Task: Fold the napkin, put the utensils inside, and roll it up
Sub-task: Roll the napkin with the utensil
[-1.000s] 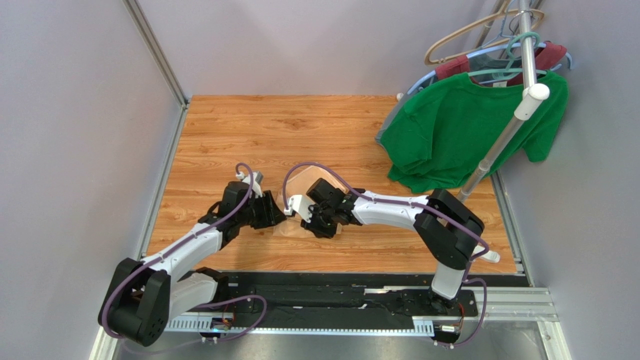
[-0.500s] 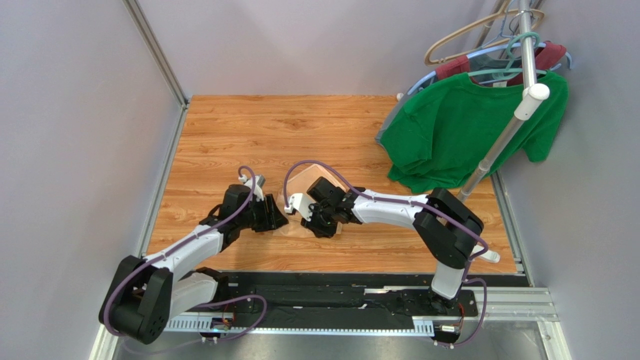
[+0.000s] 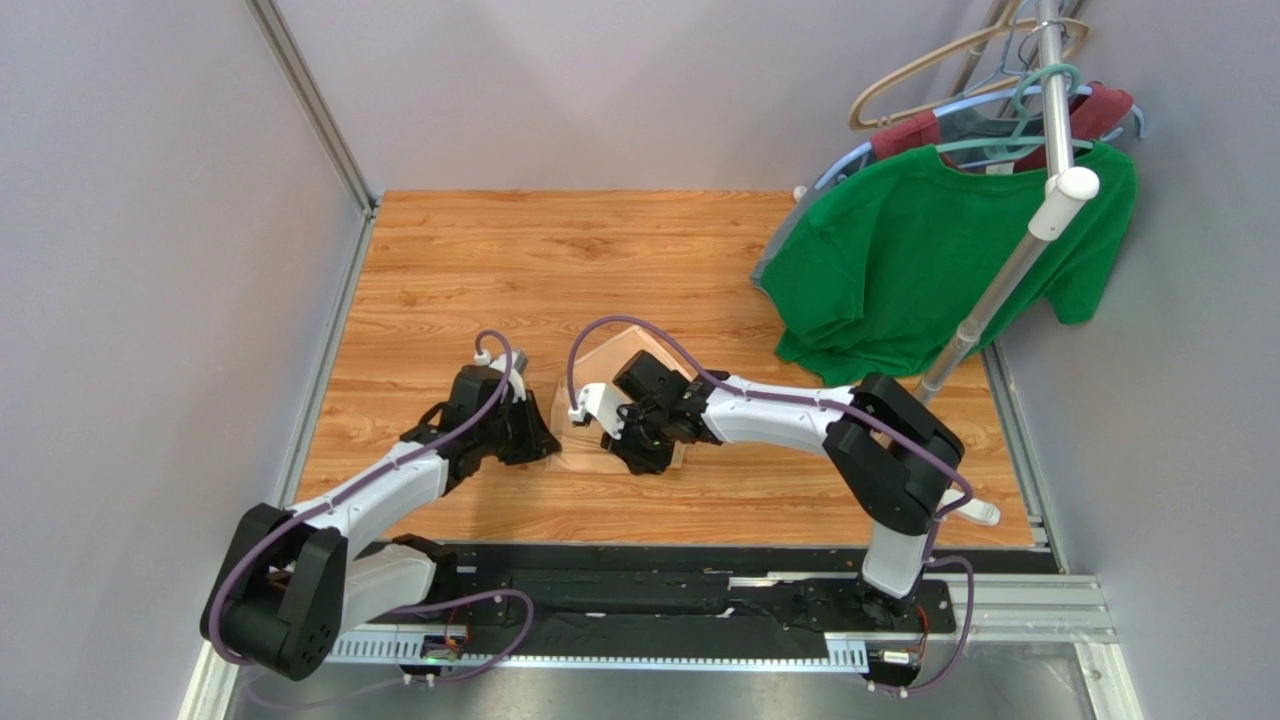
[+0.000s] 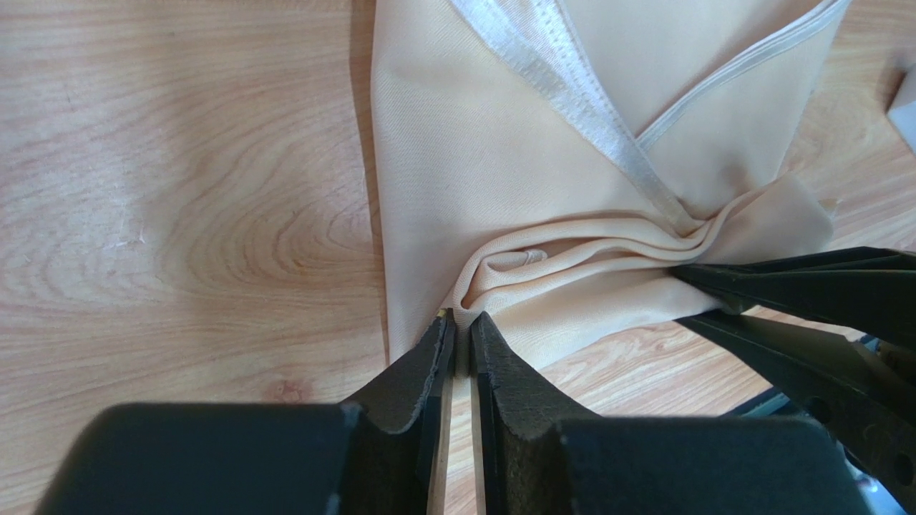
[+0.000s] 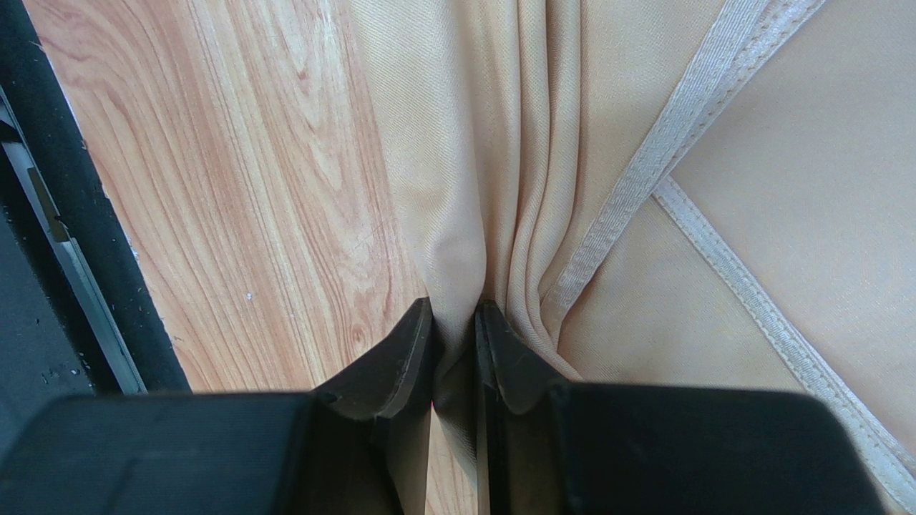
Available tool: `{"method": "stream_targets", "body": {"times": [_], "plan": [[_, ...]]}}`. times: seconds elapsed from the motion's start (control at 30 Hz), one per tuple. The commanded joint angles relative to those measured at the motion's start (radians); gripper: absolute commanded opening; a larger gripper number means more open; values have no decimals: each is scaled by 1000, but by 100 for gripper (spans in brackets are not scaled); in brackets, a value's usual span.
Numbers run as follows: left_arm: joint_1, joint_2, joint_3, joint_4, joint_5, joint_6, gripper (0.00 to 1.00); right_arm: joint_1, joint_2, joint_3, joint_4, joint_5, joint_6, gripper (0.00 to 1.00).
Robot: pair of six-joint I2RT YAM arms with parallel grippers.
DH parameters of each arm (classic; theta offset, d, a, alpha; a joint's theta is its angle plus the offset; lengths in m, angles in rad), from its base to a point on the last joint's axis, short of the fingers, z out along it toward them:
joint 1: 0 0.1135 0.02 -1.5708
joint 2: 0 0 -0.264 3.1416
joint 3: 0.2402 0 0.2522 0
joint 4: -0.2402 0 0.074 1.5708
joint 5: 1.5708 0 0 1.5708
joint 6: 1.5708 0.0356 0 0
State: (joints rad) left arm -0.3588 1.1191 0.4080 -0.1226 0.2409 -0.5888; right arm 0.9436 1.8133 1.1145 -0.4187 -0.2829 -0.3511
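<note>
The peach-tan napkin (image 3: 609, 360) lies folded and bunched on the wooden table between my two arms. In the left wrist view the napkin (image 4: 516, 161) shows a white hem and a gathered fold, and my left gripper (image 4: 460, 322) is shut on its near edge. My right gripper (image 5: 457, 313) is shut on a pinched ridge of the napkin (image 5: 753, 215). From above, the left gripper (image 3: 550, 438) and the right gripper (image 3: 643, 447) sit close together at the cloth's near side. The right gripper's black fingers (image 4: 796, 290) reach in from the right of the left wrist view. The utensils are out of view.
A green T-shirt (image 3: 932, 270) hangs with other clothes on a white rack pole (image 3: 1022, 248) at the back right. Grey walls and a metal frame rail (image 3: 323, 360) bound the wooden table (image 3: 496, 255). A black base rail (image 3: 676, 593) runs along the near edge.
My left gripper has closed onto the napkin's near edge; it stood open a moment ago. The napkin's far fold stands slightly higher. The right gripper has kept its grip.
</note>
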Motion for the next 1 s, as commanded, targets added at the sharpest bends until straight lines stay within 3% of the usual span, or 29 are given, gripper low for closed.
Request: {"method": "stream_targets", "body": {"times": [0.0,0.17,0.23,0.37,0.47,0.63,0.7,0.97], "plan": [[4,42,54,-52,-20,-2,17,-9,75,-28,-101,-1,21,0],[4,71,104,-130,-41,-11,18,-16,75,-24,-118,-30,18,0],[4,61,110,-153,-80,-9,28,-20,78,-18,-132,-44,15,0],[4,48,150,-202,-100,46,63,-28,95,1,-160,-96,8,0],[4,15,169,-193,-89,85,73,-45,109,14,-184,-152,1,0],[4,-44,164,-95,-71,147,75,-106,129,41,-219,-254,0,0],[3,-68,126,16,-34,155,75,-132,148,57,-236,-301,-3,0],[-43,-38,12,343,222,218,74,-227,202,94,-278,-476,-22,0]]}}
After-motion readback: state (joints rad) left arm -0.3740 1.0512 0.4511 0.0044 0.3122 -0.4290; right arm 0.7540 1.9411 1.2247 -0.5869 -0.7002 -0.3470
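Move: The napkin roll's left end is already between the left fingers, practically at the hand point. The right fingers already hold the roll near its middle, about 9 cm to the right of that end and some 2 cm nearer the base. The flat part of the napkin still to be rolled up centres about 9 cm straight ahead of the right hand and 1 cm lower. The table's near edge is about 9 cm behind the right hand. The left fingers open wide and let go of the roll's left end, edging about 1 cm left; the hand then rises some 5 cm and forward, its fingers tipping up, and finally swings right over the napkin. The right hand keeps its pinch and stays nearly in place, tipping its body forward over the fingertips by about 25 degrees, gathering pace, to turn the roll towards the flat cloth. ##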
